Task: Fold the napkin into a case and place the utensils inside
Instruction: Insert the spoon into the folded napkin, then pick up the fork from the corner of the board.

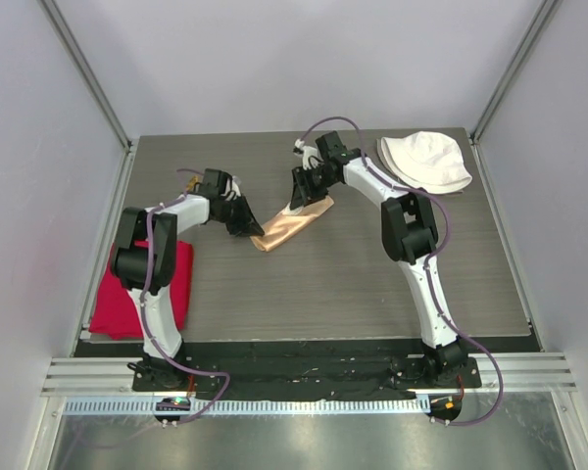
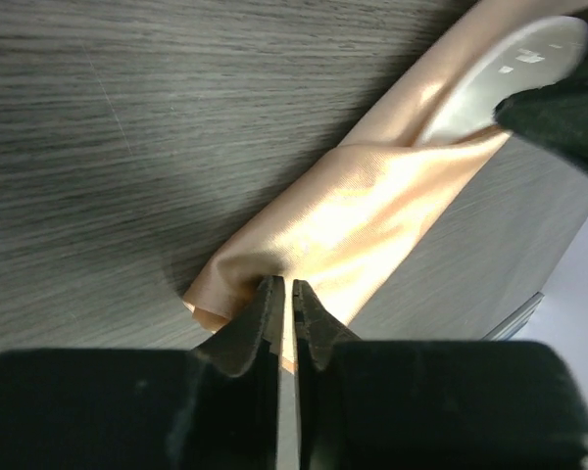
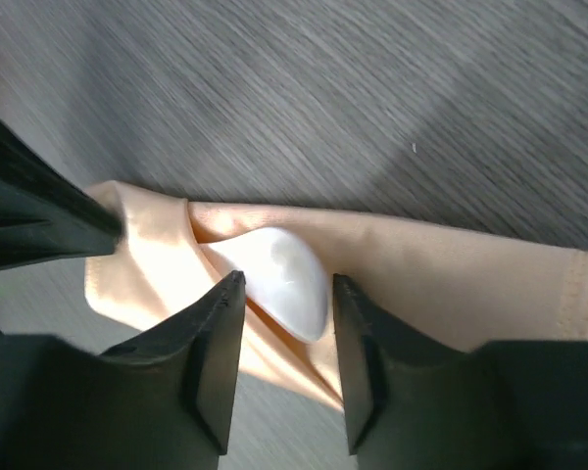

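The peach napkin point(image 1: 292, 225) lies mid-table as a narrow folded case, running diagonally. The white spoon point(image 3: 289, 279) rests on it, its bowl poking out from under a fold; it also shows as a white spoon point(image 2: 500, 73) at the strip's far end. My right gripper point(image 3: 286, 294) is open, its fingers straddling the bowl without touching it. My left gripper point(image 2: 286, 292) sits at the other end of the napkin point(image 2: 372, 206), jaws parted by a thin slit, tips against the cloth's fold. A thin gold piece point(image 1: 189, 178), apparently the fork, lies behind the left arm.
A bright red cloth point(image 1: 142, 289) lies at the table's left edge beside the left arm's base. A white folded cloth point(image 1: 426, 162) sits in the back right corner. Grey walls enclose the table on three sides.
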Robot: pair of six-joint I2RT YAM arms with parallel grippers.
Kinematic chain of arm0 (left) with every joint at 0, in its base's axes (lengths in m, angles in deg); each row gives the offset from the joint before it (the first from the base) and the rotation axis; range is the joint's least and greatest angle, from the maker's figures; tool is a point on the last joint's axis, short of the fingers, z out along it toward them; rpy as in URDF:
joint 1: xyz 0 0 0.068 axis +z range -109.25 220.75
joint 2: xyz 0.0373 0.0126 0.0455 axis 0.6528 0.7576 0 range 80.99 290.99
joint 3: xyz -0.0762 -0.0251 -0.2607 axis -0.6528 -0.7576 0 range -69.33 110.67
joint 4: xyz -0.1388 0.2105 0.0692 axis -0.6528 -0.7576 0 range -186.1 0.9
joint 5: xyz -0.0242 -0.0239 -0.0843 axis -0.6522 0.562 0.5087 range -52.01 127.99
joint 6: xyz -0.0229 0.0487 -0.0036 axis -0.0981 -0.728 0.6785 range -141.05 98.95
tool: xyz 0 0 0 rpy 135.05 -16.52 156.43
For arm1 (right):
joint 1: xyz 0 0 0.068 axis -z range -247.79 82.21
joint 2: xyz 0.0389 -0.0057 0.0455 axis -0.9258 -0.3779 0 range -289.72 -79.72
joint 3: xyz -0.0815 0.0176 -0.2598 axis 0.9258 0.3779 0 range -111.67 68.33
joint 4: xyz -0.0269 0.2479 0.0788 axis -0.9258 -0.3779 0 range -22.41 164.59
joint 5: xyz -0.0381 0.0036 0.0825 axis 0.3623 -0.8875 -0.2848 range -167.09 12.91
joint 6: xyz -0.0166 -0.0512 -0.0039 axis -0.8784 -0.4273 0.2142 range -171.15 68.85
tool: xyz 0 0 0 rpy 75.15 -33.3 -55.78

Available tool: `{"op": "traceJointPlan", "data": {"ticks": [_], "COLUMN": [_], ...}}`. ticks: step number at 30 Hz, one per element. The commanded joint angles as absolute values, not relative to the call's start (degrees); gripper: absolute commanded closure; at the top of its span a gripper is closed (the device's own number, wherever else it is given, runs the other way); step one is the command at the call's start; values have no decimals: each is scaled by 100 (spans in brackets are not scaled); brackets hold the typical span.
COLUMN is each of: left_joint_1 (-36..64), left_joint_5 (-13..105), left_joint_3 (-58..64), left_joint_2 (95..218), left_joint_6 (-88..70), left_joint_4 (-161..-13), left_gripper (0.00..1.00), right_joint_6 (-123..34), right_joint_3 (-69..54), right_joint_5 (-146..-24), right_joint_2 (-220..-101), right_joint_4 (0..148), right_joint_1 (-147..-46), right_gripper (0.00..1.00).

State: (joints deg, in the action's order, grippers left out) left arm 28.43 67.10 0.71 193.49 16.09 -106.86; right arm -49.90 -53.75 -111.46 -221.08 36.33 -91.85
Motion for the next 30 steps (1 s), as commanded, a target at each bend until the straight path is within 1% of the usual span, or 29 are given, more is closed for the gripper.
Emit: {"op": "traceJointPlan", "data": {"ticks": [1, 2, 3, 4, 6, 8, 9, 10, 11, 12, 13, 14, 16, 18, 19, 20, 21, 22, 23, 24, 25, 27, 28, 30], "left_joint_1": [2836, 2845, 2853, 2879, 3002, 3212, 3309, 3519, 3634, 3714, 3819, 3838, 3925, 4004, 4048, 4049, 4223, 4303, 4364, 4452, 4584, 4681, 4751, 4787], "left_joint_5": [6533, 6507, 6506, 6480, 6436, 6166, 6007, 5814, 5481, 5321, 5120, 4517, 4030, 3940, 4192, 4447, 4650, 4460, 4267, 4265, 4283, 4309, 4396, 4292], "left_joint_3": [274, 300, 379, 414, 467, 537, 564, 686, 791, 958, 1160, 1623, 1977, 2775, 3101, 3861, 4304, 4769, 5226, 5692, 5888, 6423, 6426, 6487], "left_joint_2": [18778, 18595, 18506, 18418, 18145, 17996, 17943, 17951, 17986, 18186, 18293, 18416, 18783, 19127, 19616, 19865, 20206, 20793, 21077, 21271, 21621, 21879, 21958, 22169], "left_joint_6": [1577, 1568, 1560, 1586, 1630, 1674, 1665, 1656, 1561, 1481, 1350, 1079, 683, -37, -353, -818, -1440, -1603, -1665, -1814, -1824, -1868, -1912, -1991], "left_joint_4": [-10852, -10940, -10976, -11019, -11081, -11160, -11326, -11449, -11581, -12017, -12283, -12529, -12784, -13031, -13372, -13619, -13969, -14330, -14777, -14782, -14799, -14939, -14861, -14782], "left_gripper": [79, 76, 73, 68, 65, 64, 64, 57, 56, 52, 44, 43, 43, 45, 45, 45, 45, 47, 47, 46, 47, 46, 46, 45], "right_joint_6": [-4659, -4597, -4536, -4483, -4421, -4395, -4386, -4299, -4254, -4254, -4132, -4044, -3894, -3710, -3648, -3508, -3463, -3376, -3279, -3174, -3086, -2928, -2936, -2927], "right_joint_3": [-5182, -5104, -5077, -5050, -5059, -5076, -5103, -5111, -5016, -4954, -4901, -4796, -4446, -4050, -3465, -3129, -2795, -2121, -1827, -1520, -899, -316, 96, 468], "right_joint_5": [-10953, -10848, -10829, -10759, -10479, -10233, -9901, -9628, -9494, -9510, -9528, -9519, -9511, -9615, -9755, -9826, -9897, -9993, -10151, -10265, -10336, -10608, -10679, -10794], "right_joint_2": [-21780, -21710, -21639, -21491, -21332, -21068, -20980, -20753, -20620, -20506, -20392, -20208, -19961, -19513, -19338, -19110, -18724, -18503, -18318, -17933, -17747, -17387, -17124, -16823], "right_joint_4": [3960, 3996, 4022, 4083, 4066, 3979, 3900, 3760, 3750, 3776, 3811, 3820, 3907, 4057, 4406, 4635, 5081, 5295, 5462, 5812, 5989, 6463, 6492, 6562], "right_joint_1": [-9126, -9091, -9039, -9003, -8951, -8915, -8889, -8863, -8836, -8836, -8845, -8845, -8845, -8845, -8854, -8906, -8950, -9011, -9142, -9239, -9327, -9564, -9609, -9645], "right_gripper": [47, 43, 37, 34, 27, 23, 21, 20, 18, 14, 11, 0, 0, 0, 0, 0, 0, 0, 0, 0, 0, 0, 0, 0]}}
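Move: The spoon is already in the folded napkin, its bowl still sticking out between the right fingers; its middle lies about 3 cm left and 2 cm back of that hand. The napkin's middle is some 4 cm back and 1 cm left of the right hand, and 4 cm ahead and 9 cm right of the left. The golden fork lies about 11 cm ahead and 23 cm left of the left hand, the red cloth 18 cm back and 34 cm left. The spoon is let go as the right fingers, already parting, spread wide; that hand eases right and a little forward, lifts clear, then swings back about 15 cm. The napkin's near-left end is released by the left fingers, which open about halfway; the left hand rises some 11 cm, carries left and forward towards the fork, then sinks over its far end, rolling about 30 degrees until the fingers point nearly straight down. ##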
